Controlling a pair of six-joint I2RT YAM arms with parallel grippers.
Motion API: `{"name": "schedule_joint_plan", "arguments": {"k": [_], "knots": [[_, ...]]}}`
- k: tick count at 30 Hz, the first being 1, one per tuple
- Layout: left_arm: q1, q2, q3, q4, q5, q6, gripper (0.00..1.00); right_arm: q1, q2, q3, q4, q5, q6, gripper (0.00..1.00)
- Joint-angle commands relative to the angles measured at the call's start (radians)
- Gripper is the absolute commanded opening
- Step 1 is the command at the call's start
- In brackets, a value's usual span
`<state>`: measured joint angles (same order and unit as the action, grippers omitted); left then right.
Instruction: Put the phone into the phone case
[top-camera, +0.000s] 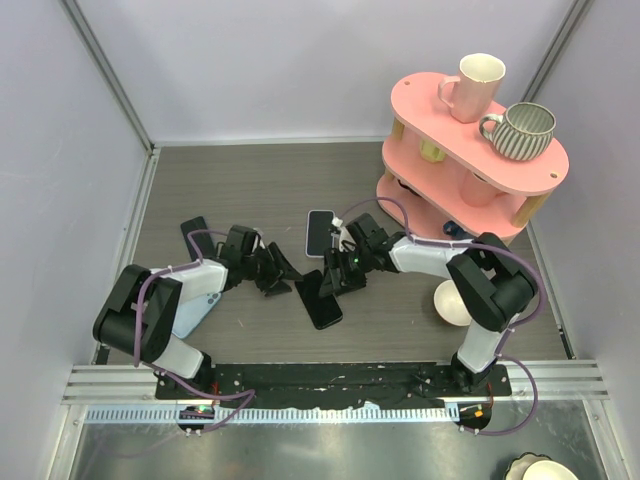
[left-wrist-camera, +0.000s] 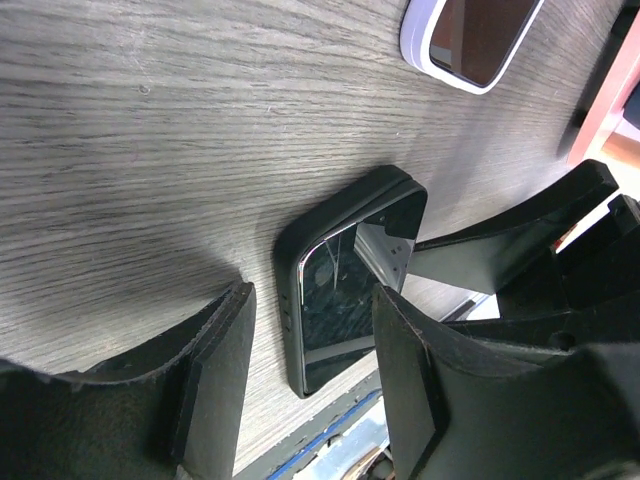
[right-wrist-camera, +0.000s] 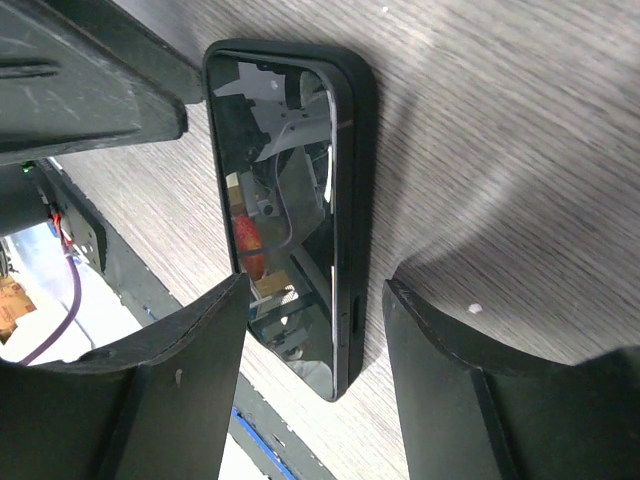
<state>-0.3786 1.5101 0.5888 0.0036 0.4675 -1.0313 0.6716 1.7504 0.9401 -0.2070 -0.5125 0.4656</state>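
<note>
A black phone (top-camera: 320, 298) lies screen up on the wooden table, set inside a black case whose rim shows all round it. It also shows in the left wrist view (left-wrist-camera: 340, 290) and in the right wrist view (right-wrist-camera: 290, 210). My left gripper (top-camera: 278, 272) is open and empty just left of it, and the phone's near end shows between its fingers (left-wrist-camera: 312, 330). My right gripper (top-camera: 335, 275) is open and empty, low over the phone's far end (right-wrist-camera: 315, 300). Neither gripper touches the phone.
A second phone in a white case (top-camera: 320, 232) lies just beyond (left-wrist-camera: 470, 40). A flat black item (top-camera: 193, 232) lies at the left. A pink two-tier shelf (top-camera: 470, 130) with mugs stands back right. A white bowl (top-camera: 452, 303) sits by the right arm.
</note>
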Motion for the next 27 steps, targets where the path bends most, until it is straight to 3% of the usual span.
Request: {"name": "schedule_joint_plan", "arguments": {"k": [1, 10, 19, 27], "knots": [[-0.009, 0.013, 0.02, -0.001, -0.013, 0.017, 0.53, 0.005, 0.0, -0.032, 0.113, -0.035, -0.002, 0.62], [-0.057, -0.011, 0.002, -0.037, -0.047, 0.016, 0.5, 0.005, -0.003, -0.11, 0.283, -0.05, 0.123, 0.61], [-0.059, -0.004, -0.029, -0.031, -0.038, 0.02, 0.4, 0.005, -0.025, -0.165, 0.383, 0.003, 0.223, 0.62], [-0.059, -0.004, -0.047, 0.016, 0.011, -0.009, 0.14, -0.026, -0.02, -0.244, 0.674, -0.09, 0.422, 0.64]]}}
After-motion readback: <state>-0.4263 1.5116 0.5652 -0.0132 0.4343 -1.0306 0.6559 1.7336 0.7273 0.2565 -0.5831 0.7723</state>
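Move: The phone and its case, stacked together, have their middle about 7 cm to the left hand's right, 4 cm back and 2 cm lower. From the right hand that middle lies some 2 cm left, 4 cm back and 2 cm below. The lilac-framed phone lies about 16 cm farther out than the stack, level with it sideways. A dark slab lies 23 cm left and 11 cm ahead of the left hand. Ease the left gripper about 1.5 cm back and right to the stack's left long side, near its far end, then sink a centimetre and draw its fingers nearly shut at that edge. Meanwhile bring the right gripper, kept open, nearly 2 cm left against the right long side, its fingertips tipping up and the hand turning some 10 degrees clockwise. ##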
